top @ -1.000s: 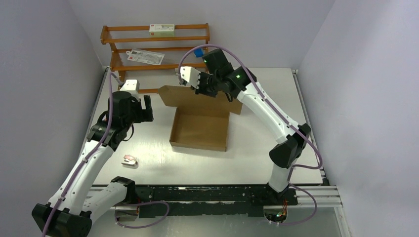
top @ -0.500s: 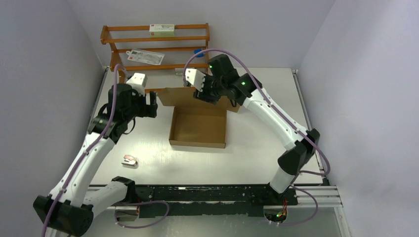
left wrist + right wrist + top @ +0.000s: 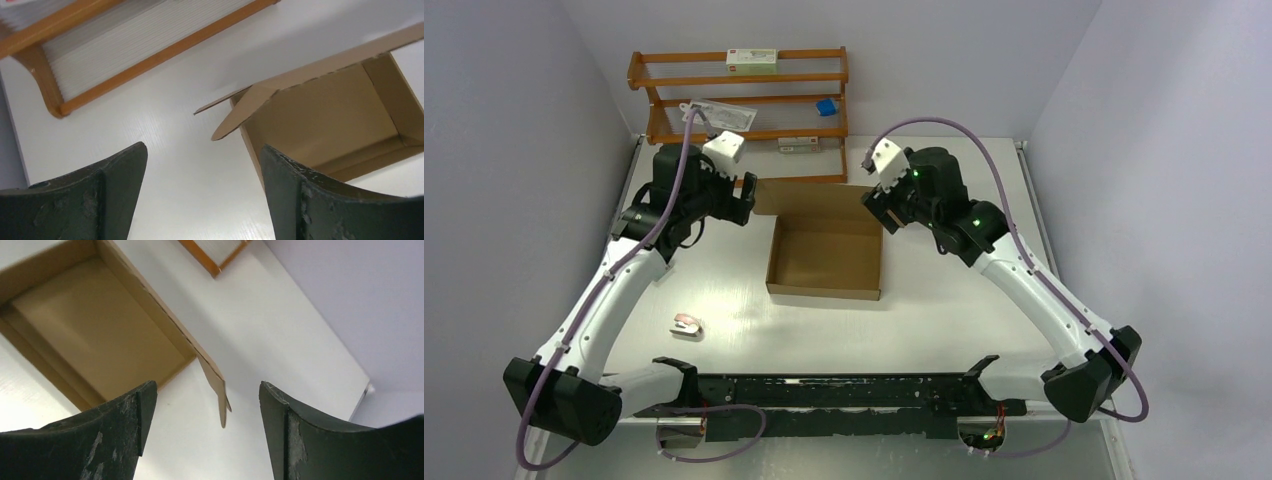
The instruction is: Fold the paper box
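The paper box [image 3: 824, 258] is a shallow brown cardboard tray in the middle of the table, its lid panel [image 3: 816, 197] raised along the far side. My left gripper [image 3: 746, 199] hovers open by the box's far left corner. In the left wrist view the gripper [image 3: 202, 146] frames bare table, with a loose side flap [image 3: 240, 112] and the box [image 3: 335, 110] just beyond its right finger. My right gripper [image 3: 877, 207] is open at the far right corner. The right wrist view shows the gripper [image 3: 207, 384], a dangling corner flap [image 3: 218, 392] between its fingers untouched, and the box [image 3: 95, 325].
An orange-brown wooden rack [image 3: 739, 100] stands at the back left, holding a white carton [image 3: 751, 60], a packet [image 3: 719, 115] and a small blue item [image 3: 826, 106]. A small white and red object [image 3: 687, 325] lies near the front left. Walls close in on both sides.
My right gripper has opened, let go of the lid panel and drawn back to the right. The left arm has swung toward the box's far left corner. The lid has dropped lower.
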`<state>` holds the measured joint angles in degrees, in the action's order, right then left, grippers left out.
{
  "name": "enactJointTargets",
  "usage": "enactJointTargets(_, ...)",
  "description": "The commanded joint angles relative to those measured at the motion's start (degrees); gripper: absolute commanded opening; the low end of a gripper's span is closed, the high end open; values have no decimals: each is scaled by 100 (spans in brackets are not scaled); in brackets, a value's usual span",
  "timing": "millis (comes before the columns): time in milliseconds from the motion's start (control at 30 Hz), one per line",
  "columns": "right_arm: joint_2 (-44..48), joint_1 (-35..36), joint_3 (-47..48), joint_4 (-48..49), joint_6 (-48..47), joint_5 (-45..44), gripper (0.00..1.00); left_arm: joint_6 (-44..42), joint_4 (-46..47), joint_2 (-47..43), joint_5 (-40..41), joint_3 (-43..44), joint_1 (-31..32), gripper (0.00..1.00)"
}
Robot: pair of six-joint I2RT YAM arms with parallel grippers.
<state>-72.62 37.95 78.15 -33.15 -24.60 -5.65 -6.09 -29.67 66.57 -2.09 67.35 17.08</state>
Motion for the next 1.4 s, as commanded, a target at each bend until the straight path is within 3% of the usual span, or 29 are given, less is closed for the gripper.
enactJointTargets(0,126,-498,-414,402,367,58,78,-746,224,72,-672,330,23,87)
enactJointTargets(267,58,-1261,-864,773,76,1104,76,-1280,-61,729,-866,611,15,83)
enactJointTargets(400,-148,-1394,-858,834,40,1385,71,-1398,-125,1000,-747,716,-4,81)
enactJointTargets(700,-232,-1481,-1168,1066,-84,1762,60,-1452,73,1234,-1383,608,-243,70)
enactJointTargets(900,-389,-1590,-1247,1204,-64,1897,48,-1413,244,1247,-1861,474,-573,54)
enactJointTargets(1200,-595,-1646,-1235,1202,-80,2291,31,-1396,367,1383,-2498,381,-618,44)
enactJointTargets(1367,-559,-1645,-1202,1224,125,2266,17,-1220,313,1468,-2632,420,-618,32)
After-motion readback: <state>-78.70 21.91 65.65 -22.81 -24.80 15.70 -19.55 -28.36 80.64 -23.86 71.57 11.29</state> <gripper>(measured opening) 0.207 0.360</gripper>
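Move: The lid's left side flap is about 4 cm ahead of the left hand, 5 cm to its right and 6 cm below. The lid's middle is 18 cm to that hand's right, and the shelf's front bar some 12 cm straight ahead, low on the table. From the right hand, the right side flap is about 4 cm ahead, 3 cm to the right and 10 cm below. The open tray is 11 cm left, 6 cm back and 26 cm below. Both hands bring their fingers around the lid's side flaps, each flap ending between closing fingers. The right sweeps right and down, then sinks on, easing slightly left, about 10 cm lower in all, tipping down and closing nearly shut. The left eases right, then goes forward and down about 5 cm, turning some 20 degrees clockwise and closing over halfway. ##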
